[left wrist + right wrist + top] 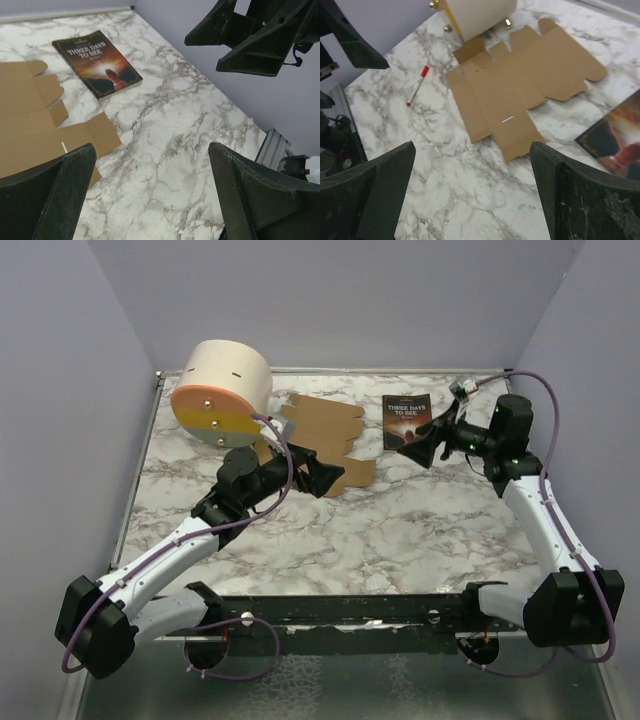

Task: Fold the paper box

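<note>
The paper box (325, 430) lies flat and unfolded on the marble table, a brown die-cut sheet with tabs and flaps; it also shows in the left wrist view (30, 120) and the right wrist view (520, 85). My left gripper (318, 478) hovers open over the sheet's near right corner, with only bare marble between its fingers (152, 150). My right gripper (418, 445) hangs open to the right of the sheet, near the book's front edge, and nothing sits between its fingers (472, 147). The two grippers face each other across a short gap.
A dark paperback book (405, 422) lies right of the sheet. A big cream cylinder (220, 390) with an orange-yellow face lies on its side at the sheet's far left. A red-capped pen (416, 85) lies left of the sheet. Lilac walls enclose the table.
</note>
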Robot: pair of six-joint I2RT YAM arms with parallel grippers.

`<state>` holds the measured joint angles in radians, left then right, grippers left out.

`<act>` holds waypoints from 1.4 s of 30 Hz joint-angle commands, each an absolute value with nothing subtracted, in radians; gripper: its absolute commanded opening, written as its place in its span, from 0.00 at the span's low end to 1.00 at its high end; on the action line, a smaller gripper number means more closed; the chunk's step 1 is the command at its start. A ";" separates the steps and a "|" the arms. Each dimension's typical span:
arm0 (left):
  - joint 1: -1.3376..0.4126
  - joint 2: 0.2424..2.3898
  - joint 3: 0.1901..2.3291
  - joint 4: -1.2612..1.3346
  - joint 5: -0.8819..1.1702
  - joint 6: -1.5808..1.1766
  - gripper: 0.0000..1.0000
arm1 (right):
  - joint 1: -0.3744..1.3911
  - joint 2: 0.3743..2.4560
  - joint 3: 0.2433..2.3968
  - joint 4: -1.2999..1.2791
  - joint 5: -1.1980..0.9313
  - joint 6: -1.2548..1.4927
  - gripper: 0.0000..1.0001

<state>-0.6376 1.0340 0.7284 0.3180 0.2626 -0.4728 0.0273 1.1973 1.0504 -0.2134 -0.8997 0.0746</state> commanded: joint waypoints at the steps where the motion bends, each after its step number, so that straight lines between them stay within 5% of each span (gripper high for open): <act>1: -0.680 1.051 0.692 0.291 0.223 -0.489 0.99 | 0.031 1.184 0.852 0.055 -1.110 0.196 0.99; 19: -0.701 1.219 0.647 0.309 0.162 -0.550 0.99 | 0.026 1.248 0.704 0.154 -1.074 0.141 0.99; 31: -0.740 1.455 0.820 0.035 0.012 -0.488 0.85 | 0.026 1.386 0.736 0.125 -1.133 0.120 0.99; 36: -0.774 1.572 0.928 -0.023 -0.030 -0.454 0.73 | 0.027 1.410 0.731 0.122 -1.114 0.114 0.99; 42: -0.882 1.774 1.162 -0.260 -0.315 -0.465 0.66 | 0.026 1.446 0.753 0.098 -1.097 0.111 0.99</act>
<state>-0.8104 1.6665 1.0180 -0.0750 -0.0814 -0.4786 0.0292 1.4223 0.7109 0.1177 -1.0916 0.1322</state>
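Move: Ahead of the left hand by about 14 cm, 9 to its right and some 28 below lies the paper box's right end flap, flat on the table. The near strip's right end is about 9 cm ahead and 3 right of that hand, at table height too. From the right hand the end flap is roughly 7 cm ahead, 10 left and 28 below; the book lies 25 ahead and 5 right of the right hand, equally low. Sinking some 20 cm towards the box's right end flap, the left hand tips its fingers from level to about 40 degrees downward, drifts forward and right late on, and closes to roughly two thirds open on nothing. The right hand, wide open, drops about 14 cm towards the same flap, with a brief halt partway. ##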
